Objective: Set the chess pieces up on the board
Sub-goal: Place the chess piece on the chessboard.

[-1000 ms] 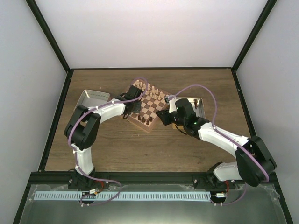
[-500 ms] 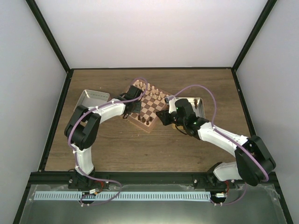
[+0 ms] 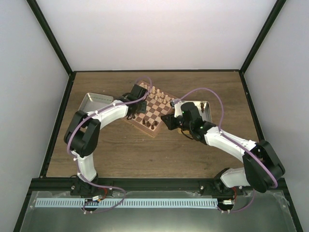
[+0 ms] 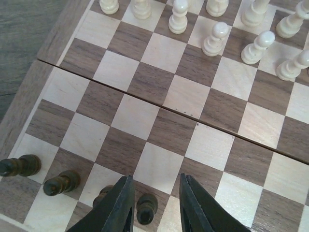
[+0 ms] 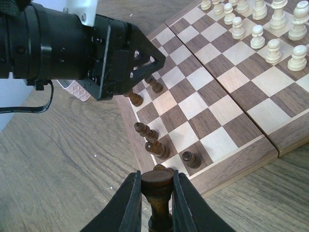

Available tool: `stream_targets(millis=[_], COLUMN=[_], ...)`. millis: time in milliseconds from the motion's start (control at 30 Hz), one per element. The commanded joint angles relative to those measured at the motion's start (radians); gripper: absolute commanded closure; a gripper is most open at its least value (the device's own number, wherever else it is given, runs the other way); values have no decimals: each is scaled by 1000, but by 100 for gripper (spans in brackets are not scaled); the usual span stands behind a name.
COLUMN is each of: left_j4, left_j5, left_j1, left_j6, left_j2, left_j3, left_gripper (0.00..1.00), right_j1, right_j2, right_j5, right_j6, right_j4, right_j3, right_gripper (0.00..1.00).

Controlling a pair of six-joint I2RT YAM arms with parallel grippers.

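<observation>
The board (image 3: pixel 154 113) lies mid-table, turned diagonally. My left gripper (image 4: pixel 154 179) hovers open over its near rows, and a dark pawn (image 4: pixel 146 208) stands free on a dark square just inside the left finger (image 4: pixel 120 203). More dark chess pieces (image 4: pixel 62 182) stand along the edge to the left. My right gripper (image 5: pixel 156 176) is shut on a dark piece (image 5: pixel 157 189), flat base up, above the board's corner border (image 5: pixel 241 166). Several dark pieces (image 5: pixel 157 147) stand on the squares just beyond it.
Pale pieces (image 4: pixel 215 38) fill the far rows of the board. A metal tin (image 3: pixel 96 101) sits left of the board and another (image 3: pixel 206 107) to its right, behind the right arm. The left gripper body (image 5: pixel 96 53) hangs over the board's left corner.
My left gripper has opened and let go of the dark pawn, and its wrist has drawn back a little toward the far side. The right arm has stayed put with its piece.
</observation>
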State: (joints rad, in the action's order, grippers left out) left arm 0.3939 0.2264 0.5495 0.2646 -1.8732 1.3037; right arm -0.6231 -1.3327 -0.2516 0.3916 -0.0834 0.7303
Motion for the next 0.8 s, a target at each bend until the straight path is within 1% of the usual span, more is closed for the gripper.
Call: stream_targets(millis=[0, 67, 133, 200, 267, 367, 400, 467, 533, 633, 700, 767], left_j4=[17, 9, -33, -98, -180, -280, -313, -352, -366, -456, -528, -548], left_j5=[4, -4, -18, -78, -152, -263, -301, -386, -446, -545, -606, -649], left_j1=[-7, -12, -15, -22, -26, -28, -29, -31, -32, -32, -33, -33], left_j6=[27, 57, 77, 86, 95, 105, 118, 139, 176, 231, 248, 249], left_j2=[77, 133, 215, 311, 408, 540, 591, 650, 696, 775, 808, 812], left_j3=[26, 10, -34, -101, -184, -303, -342, -394, -424, -498, -553, -565], left_gripper=[72, 69, 64, 59, 55, 49, 46, 43, 42, 41, 40, 42], right_j1=[3, 3, 3, 3, 3, 3, 2, -3, -21, -27, -27, -27], right_j2=[-5, -11, -19, -29, -46, -81, -94, -119, -134, -131, -128, -131], right_j5=[-24, -38, -57, -74, -82, -89, -141, -228, -264, -247, -253, -295], right_j6=[14, 30, 73, 153, 275, 527, 580, 644, 621, 608, 636, 698], right_j4=[-24, -30, -54, -93, -128, -142, -205, -322, -394, -388, -383, -407], right_j3=[44, 55, 68, 79, 95, 130, 130, 138, 162, 190, 201, 205], right_gripper=[91, 91, 91, 91, 91, 91, 92, 92, 92, 92, 92, 91])
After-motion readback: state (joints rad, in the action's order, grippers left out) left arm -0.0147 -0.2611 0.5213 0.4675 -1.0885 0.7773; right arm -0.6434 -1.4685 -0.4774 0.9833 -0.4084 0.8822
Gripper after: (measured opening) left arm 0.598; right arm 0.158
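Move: The dark chess piece gripped by the right hand is about 12 cm to the right of the empty left hand, some 11 cm nearer the base and 6 cm higher. The pawn just set down stands 4 cm below the left hand, 1 cm back and 1 cm left; four dark pieces cluster about 6 cm back, 5 cm right and 5 cm below. From the right hand, the left gripper is about 11 cm ahead, 12 cm left and 7 cm lower, the box about 8 cm ahead, 14 cm right and 13 cm below. The dark chess piece, still gripped, is carried up about 9 cm and left some 6 cm towards the left gripper, the right wrist turning until its fingers point left, nearly level. From above the pawn the left hand climbs fast, then also draws back, 17 cm up in all, swinging its fingers rightward and flatter while opening them wider. ##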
